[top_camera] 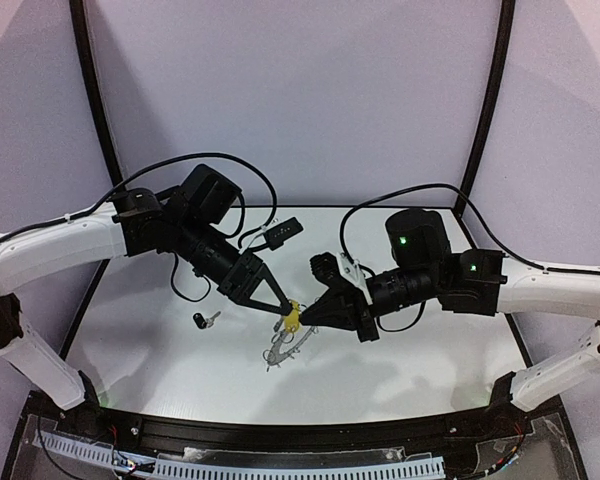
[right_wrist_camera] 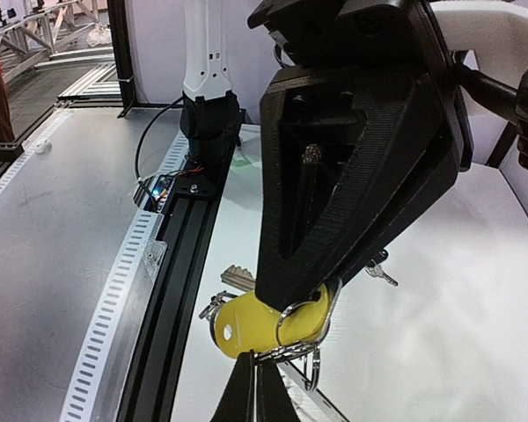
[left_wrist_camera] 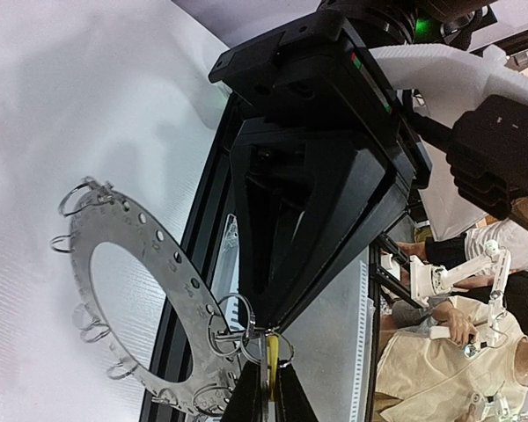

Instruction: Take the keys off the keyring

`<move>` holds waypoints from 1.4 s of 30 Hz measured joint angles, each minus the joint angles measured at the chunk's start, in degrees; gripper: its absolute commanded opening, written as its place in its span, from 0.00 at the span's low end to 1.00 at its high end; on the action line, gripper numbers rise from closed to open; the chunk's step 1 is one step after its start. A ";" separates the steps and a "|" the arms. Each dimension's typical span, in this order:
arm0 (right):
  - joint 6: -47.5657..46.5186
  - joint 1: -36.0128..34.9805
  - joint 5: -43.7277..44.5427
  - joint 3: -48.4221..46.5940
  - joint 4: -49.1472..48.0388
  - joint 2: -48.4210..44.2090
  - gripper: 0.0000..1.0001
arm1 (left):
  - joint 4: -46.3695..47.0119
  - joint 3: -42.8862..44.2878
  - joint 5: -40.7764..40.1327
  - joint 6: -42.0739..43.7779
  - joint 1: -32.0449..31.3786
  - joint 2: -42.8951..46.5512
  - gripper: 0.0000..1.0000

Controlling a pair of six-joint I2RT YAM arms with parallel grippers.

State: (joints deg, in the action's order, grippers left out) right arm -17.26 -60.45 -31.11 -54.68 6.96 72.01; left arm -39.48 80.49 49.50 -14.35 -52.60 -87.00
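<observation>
The keyring (top_camera: 283,347), a flat grey hoop fringed with wire loops, hangs tilted just above the table between both grippers; it also shows in the left wrist view (left_wrist_camera: 128,230). My left gripper (top_camera: 283,311) is shut on the yellow key (top_camera: 292,319), seen edge-on in the left wrist view (left_wrist_camera: 273,355) and flat in the right wrist view (right_wrist_camera: 251,322). My right gripper (top_camera: 303,320) is shut on a wire loop (right_wrist_camera: 296,350) that runs through the yellow key. The two grippers meet tip to tip. The black-headed key (top_camera: 205,320) lies loose on the table to the left.
The white table (top_camera: 410,350) has a black rail (right_wrist_camera: 172,290) along its near edge. A small black block (top_camera: 280,233) with a cable is the camera on my left wrist. Both arms meet over the table's middle.
</observation>
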 measured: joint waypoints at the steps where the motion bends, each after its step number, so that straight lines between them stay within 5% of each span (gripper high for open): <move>1: 0.07 -0.02 0.07 0.00 -0.04 0.00 0.00 | 0.00 0.00 -0.02 0.00 0.00 0.02 0.01; 16: -0.76 0.28 1.29 0.70 3.85 -3.43 0.00 | -2.34 0.04 -13.27 3.45 -2.14 0.22 0.01; 25: 1.01 0.28 4.00 3.72 -1.11 -3.65 0.00 | -2.64 0.72 -13.16 3.76 -1.51 -1.64 0.01; 30: 2.54 0.31 6.40 4.46 -2.29 -3.15 0.00 | -7.04 5.68 -14.40 4.74 -1.14 -6.12 0.18; 32: 2.58 0.26 6.21 4.33 -3.61 -2.75 0.00 | -8.33 6.75 -16.11 5.29 -1.14 -7.65 0.47; 34: 2.56 0.11 5.86 3.43 -6.01 -2.64 0.00 | -9.53 6.71 -17.66 5.92 -1.05 -8.92 0.60; 42: 2.34 -0.02 6.56 1.75 -9.20 -4.09 0.00 | -10.62 4.15 -21.79 7.02 -0.74 -3.28 0.80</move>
State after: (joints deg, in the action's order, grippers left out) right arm -14.92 -60.47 -24.56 -52.93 -2.24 67.92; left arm -50.11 84.64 27.70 -7.33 -53.34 -90.28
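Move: Between the two shut grippers sits the yellow tag, about 2 cm to the right of the left hand point, a centimetre back and a centimetre below it; from the right hand point it lies some 2 cm left and 1 cm above. The big metal ring hangs about 6 cm below both hands, level with them front to back, 1 cm right of the left hand and 3 cm left of the right. The loose key lies on the table, about 17 cm left, 7 cm farther out and 25 cm below the left hand. Keeping its pinch at the yellow tag at first, the left hand goes down and forward, reaching about 7 cm down and 4 cm forward, tilts some 20 degrees, and opens wide late on to let go, easing back up and left. The right hand keeps its grip on the small wire rings, drawing 1.5 cm right, then forward with a slight dip, before rising quickly about 5 cm. ##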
